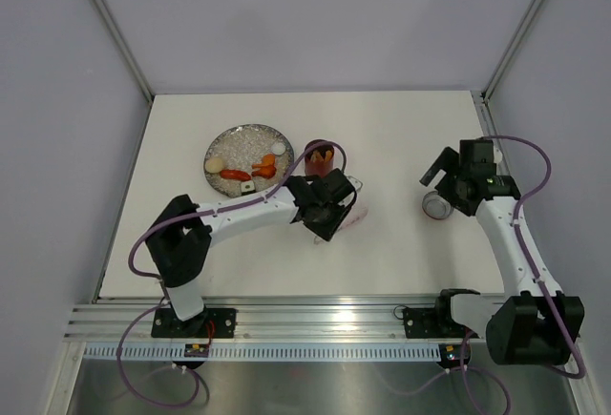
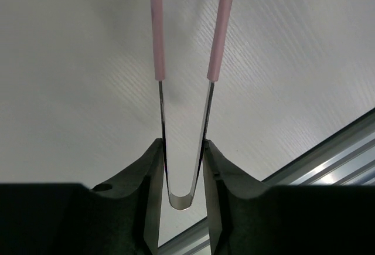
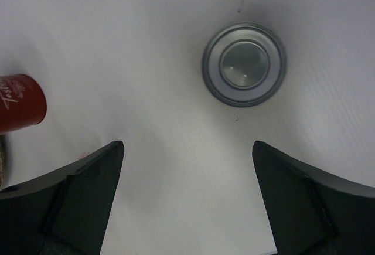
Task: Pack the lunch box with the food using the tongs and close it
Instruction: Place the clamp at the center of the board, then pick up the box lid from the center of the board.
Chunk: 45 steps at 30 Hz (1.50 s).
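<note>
The slim pink tongs (image 2: 157, 32) stick out from my left gripper (image 2: 183, 146), which is shut on their metal arms near the joined end; the two arms stand apart with nothing between them. In the top view that gripper (image 1: 329, 207) hovers just in front of the red lunch box (image 1: 322, 157), where something orange shows in the mouth. The tongs (image 1: 355, 213) point right. Several pieces of food (image 1: 250, 172) lie on the speckled plate (image 1: 236, 140). The lid (image 3: 244, 64) lies silver side up on the table, apart from my open right gripper (image 3: 187, 149). The lunch box (image 3: 17, 102) shows at the left edge there.
The lid (image 1: 436, 206) sits right of centre, just below the right gripper (image 1: 437, 175). An aluminium rail (image 1: 325, 312) runs along the table's near edge. Grey walls close in the back and both sides.
</note>
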### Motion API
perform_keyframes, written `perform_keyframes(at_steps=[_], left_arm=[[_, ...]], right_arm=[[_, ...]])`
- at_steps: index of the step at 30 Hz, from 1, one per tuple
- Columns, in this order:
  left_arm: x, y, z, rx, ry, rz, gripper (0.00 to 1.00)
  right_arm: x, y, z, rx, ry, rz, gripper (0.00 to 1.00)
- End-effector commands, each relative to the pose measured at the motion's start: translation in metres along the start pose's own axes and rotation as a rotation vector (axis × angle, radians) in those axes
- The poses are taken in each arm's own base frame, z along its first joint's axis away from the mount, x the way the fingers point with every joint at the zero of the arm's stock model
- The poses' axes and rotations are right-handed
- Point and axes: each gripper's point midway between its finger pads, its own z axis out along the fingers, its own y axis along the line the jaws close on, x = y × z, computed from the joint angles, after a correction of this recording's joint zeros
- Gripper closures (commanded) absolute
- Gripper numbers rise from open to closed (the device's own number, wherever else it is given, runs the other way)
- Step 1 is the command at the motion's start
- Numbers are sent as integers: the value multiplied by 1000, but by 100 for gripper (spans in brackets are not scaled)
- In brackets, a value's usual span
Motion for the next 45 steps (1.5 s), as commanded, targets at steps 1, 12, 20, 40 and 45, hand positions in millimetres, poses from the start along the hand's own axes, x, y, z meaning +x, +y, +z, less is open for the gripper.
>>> perform_keyframes(at_steps=[1,12,20,40,45], left_arm=[[-13,-3,7,-5,-48,-1,63],[-50,24,-59,-144,-190,34,17],[-66,72,-121,-158,-298,-81,16],[-80,65,-131,92,-328,-277,14],[-100,1,-132,483,-360,-323,12]], right_arm=[[-6,-44,0,130,-13,77,0],[8,-91,46,196,29,359,15],[16,-91,91,175,110,351,38],[5,-17,59,-259,70,314,100],[-4,53,5,-579,33,198,100]])
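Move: The clamp is still in my left fingers, gripped near its bend; its spot on the board is about 3 cm ahead, 3 cm to the right and 7 cm below. The red lunch box stands some 18 cm ahead and 3 cm to the left, a little lower. The round lid is about 1 cm ahead of my open right hand, 3 cm to its right and 14 cm below; from the right hand the lunch box is roughly 10 cm ahead and 25 cm left. I open my left fingers wide to let go of the clamp, dipping slightly, then climb about 14 cm while moving forward and left towards the lunch box, before swinging back right. Meanwhile my right hand slips right and back, turning clockwise, sinks to the lid some 14 cm below its start, pinches the rim on its right side, then lifts it, heading left. ##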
